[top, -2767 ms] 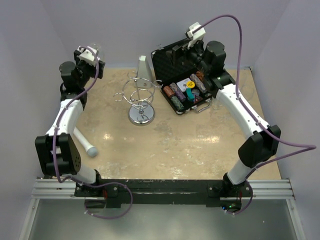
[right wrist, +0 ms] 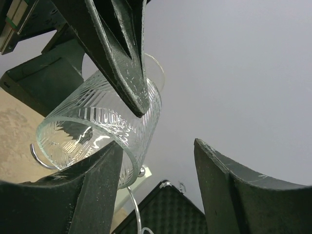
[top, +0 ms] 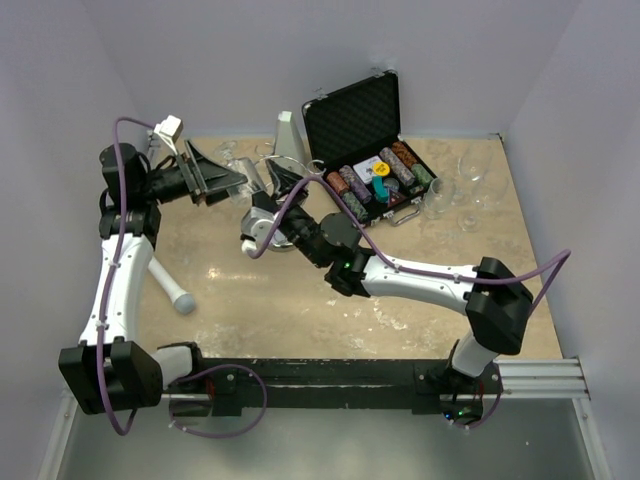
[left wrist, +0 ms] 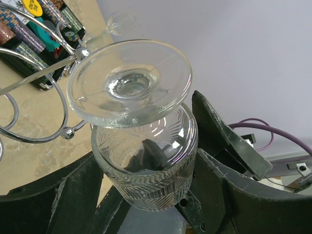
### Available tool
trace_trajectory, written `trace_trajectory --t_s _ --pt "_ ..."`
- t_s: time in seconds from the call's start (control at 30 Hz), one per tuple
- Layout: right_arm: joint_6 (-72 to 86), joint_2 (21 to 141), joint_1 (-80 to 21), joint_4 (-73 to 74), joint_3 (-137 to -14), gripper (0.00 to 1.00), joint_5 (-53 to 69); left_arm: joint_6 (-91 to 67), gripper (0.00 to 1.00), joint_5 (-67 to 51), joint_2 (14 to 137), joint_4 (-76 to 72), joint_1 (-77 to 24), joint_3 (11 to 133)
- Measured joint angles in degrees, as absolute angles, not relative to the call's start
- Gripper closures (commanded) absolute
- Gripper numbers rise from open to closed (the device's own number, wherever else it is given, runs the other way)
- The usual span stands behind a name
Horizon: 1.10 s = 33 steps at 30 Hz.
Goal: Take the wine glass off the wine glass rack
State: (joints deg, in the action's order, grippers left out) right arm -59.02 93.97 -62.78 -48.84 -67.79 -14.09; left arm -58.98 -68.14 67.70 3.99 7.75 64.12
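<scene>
A clear wine glass is held on its side in the air near the chrome wine glass rack (left wrist: 44, 69). Its round foot (left wrist: 129, 83) is clear of the wire arms. Its cut-pattern bowl (left wrist: 146, 170) sits between the fingers of my left gripper (left wrist: 146, 161), which is shut on it. In the top view the left gripper (top: 238, 183) reaches in from the left to the rack (top: 262, 228). My right gripper (right wrist: 156, 146) is closing on the glass (right wrist: 97, 131), its left finger (right wrist: 92, 195) by the rim. In the top view the right gripper (top: 285, 210) is at the rack's front.
An open black case of poker chips (top: 375, 150) stands behind and right of the rack. Several more clear glasses (top: 468, 180) stand at the back right. A white-handled tool (top: 170, 285) lies at the left. A white block (top: 287, 135) stands at the back wall.
Both arms have swung in to the rack. The left gripper came from the back left corner. The right gripper came from over the case down to the rack's front.
</scene>
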Motion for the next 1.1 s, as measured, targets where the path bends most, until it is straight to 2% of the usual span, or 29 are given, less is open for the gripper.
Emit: trace_trajectory --t_s 0.33,0.37,0.43,0.57,0.63,1.1 --pt "-59.7 94.3 -63.1 -48.6 -67.8 0.82 -14.0 -59.5 1.0 -68.1 67.2 4.0 7.7 63.2" --pt "-59.7 94.4 -63.1 -48.4 -67.8 0.88 -14.0 -59.5 0.95 -67.9 67.0 4.0 7.7 63.2" --pt "-60.0 94.5 -63.1 -48.3 -67.8 1.0 -14.1 -59.5 0.79 -67.6 66.8 4.2 7.7 63.2" --pt "-60.2 94.5 -63.0 -48.5 -67.8 1.0 -14.1 -60.5 0.33 -67.3 66.6 5.5 7.7 63.2" --pt "-60.1 94.5 -63.0 -48.5 -67.8 1.0 -14.1 -60.4 0.01 -67.1 66.6 5.6 7.7 63.2" --pt "-56.2 94.5 -61.1 -45.7 -69.3 1.0 -16.0 -56.8 0.0 -64.8 65.6 4.0 8.3 63.1"
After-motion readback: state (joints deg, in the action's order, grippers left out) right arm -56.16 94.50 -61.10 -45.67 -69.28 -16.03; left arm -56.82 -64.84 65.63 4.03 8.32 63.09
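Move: The wine glass, already off the rack, is gripped by its bowl between the left fingers, its middle within about 1 cm of that hand's point. From the right hand the glass's middle is some 3 cm ahead and 3 cm left, about level, with the bowl's rim between the open fingers. The rack's top ring is about 2 cm to the right hand's right, 1 ahead and 10 below. The chip case lies roughly 24 cm right of that hand, 2 ahead and 33 below. Staying almost in place, the right hand shuts its fingers from wide to nearly closed, pinching the glass's rim with one finger inside the bowl and one outside. Only then do the left fingers, still around the bowl, spread fully and let go, that hand shifting under 1 cm. The right hand ends by easing about 2 cm forward and slightly right with the glass. ##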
